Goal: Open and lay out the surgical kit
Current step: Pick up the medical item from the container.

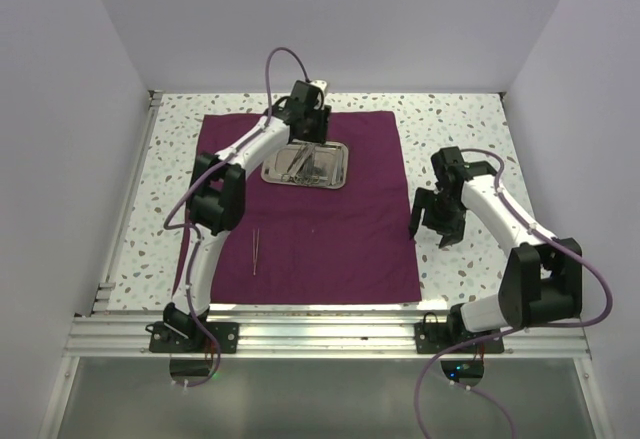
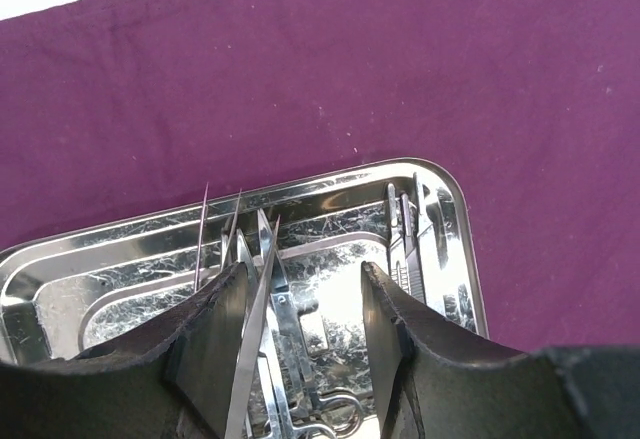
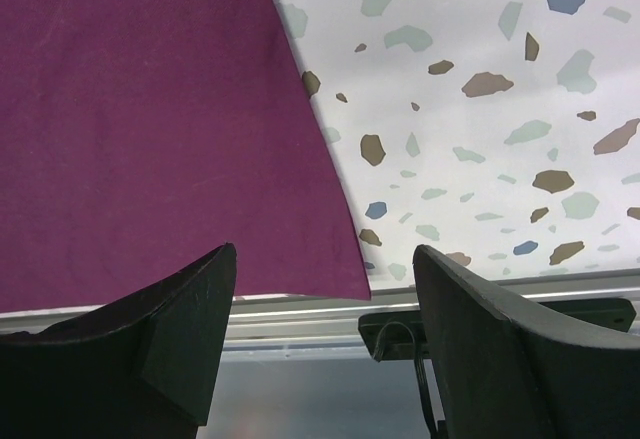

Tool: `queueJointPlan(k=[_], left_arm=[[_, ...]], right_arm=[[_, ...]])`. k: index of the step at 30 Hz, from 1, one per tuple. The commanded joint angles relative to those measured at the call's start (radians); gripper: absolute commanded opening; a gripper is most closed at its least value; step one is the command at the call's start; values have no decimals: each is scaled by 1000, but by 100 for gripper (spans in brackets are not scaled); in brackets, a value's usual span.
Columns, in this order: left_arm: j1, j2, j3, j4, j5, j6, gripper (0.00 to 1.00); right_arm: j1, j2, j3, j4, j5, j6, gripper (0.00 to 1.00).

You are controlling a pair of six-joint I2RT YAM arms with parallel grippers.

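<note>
The dark purple cloth (image 1: 330, 239) of the surgical kit lies spread flat on the table. On its far part stands the shiny steel tray (image 1: 340, 181) with several slim instruments (image 2: 290, 349) in it, among them ring-handled scissors and tweezers. One pair of tweezers (image 1: 255, 252) lies loose on the cloth, nearer the front. My left gripper (image 2: 305, 269) hangs open just over the tray, its fingers astride the instruments; a thin steel blade runs along the left finger (image 2: 215, 339). My right gripper (image 3: 322, 251) hovers open and empty at the cloth's right edge (image 3: 150, 109).
Speckled terrazzo tabletop (image 3: 480, 109) shows around the cloth. An aluminium rail (image 1: 320, 334) with both arm bases runs along the near edge. White walls close in the left, far and right sides.
</note>
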Motion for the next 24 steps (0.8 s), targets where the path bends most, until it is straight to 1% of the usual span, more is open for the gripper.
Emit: queueJointPlan(k=[1,11,14,15,17,18,19,20,22,23,24], left_arm=[[9,33,48,25,-3,21,53],[14,91,74,21,-3,17,51],[17,99,77,22,2,12,47],[18,99,79,22,3,11,43],[20,103,80,24,3,11,39],[21,103,82,24,2,11,33],[21,103,80,24,0,11,31],[23,102,83,24,0,11,24],[23,99,85,24,-1,11,17],[26,97,83,22,-3,9,10],[28,96,85,22,-4,9,7]], right_arm=[[5,8,44,4,15,2,75],[5,31,60,-4,29,-11,75],[5,36,61,-5,31,-12,75],[5,36,60,-2,31,-12,75],[3,38,58,-1,32,-12,75],[5,39,57,1,32,-12,75],[5,39,57,1,32,-11,75],[3,41,55,4,32,-9,75],[3,44,54,7,31,-8,75],[5,45,54,7,31,-8,75],[5,45,54,9,29,-9,75]])
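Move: The left hand hovers half open over the far part of the metal tray. The medical item it goes for lies below, its tip almost under the fingers, its middle about 4 cm back, level sideways and 6 cm down. At much that depth, the thin pointed instruments lie some 4 cm left and 4 cm back, and the scalpel handles about 6 cm right and 3 cm back. From the right hand, the item is roughly 26 cm ahead and 27 cm left, some 7 cm lower. The left hand drops almost straight down, about 4.5 cm, into the far part of the tray just short of its far rim, fingers still about half open and set between the thin pointed instruments and the scalpel handles. There it steadies with less than a centimetre of drift forward and left and closes from half open to nearly shut, pinching the slender metal item close to its far tip, the wrist barely tilting. ##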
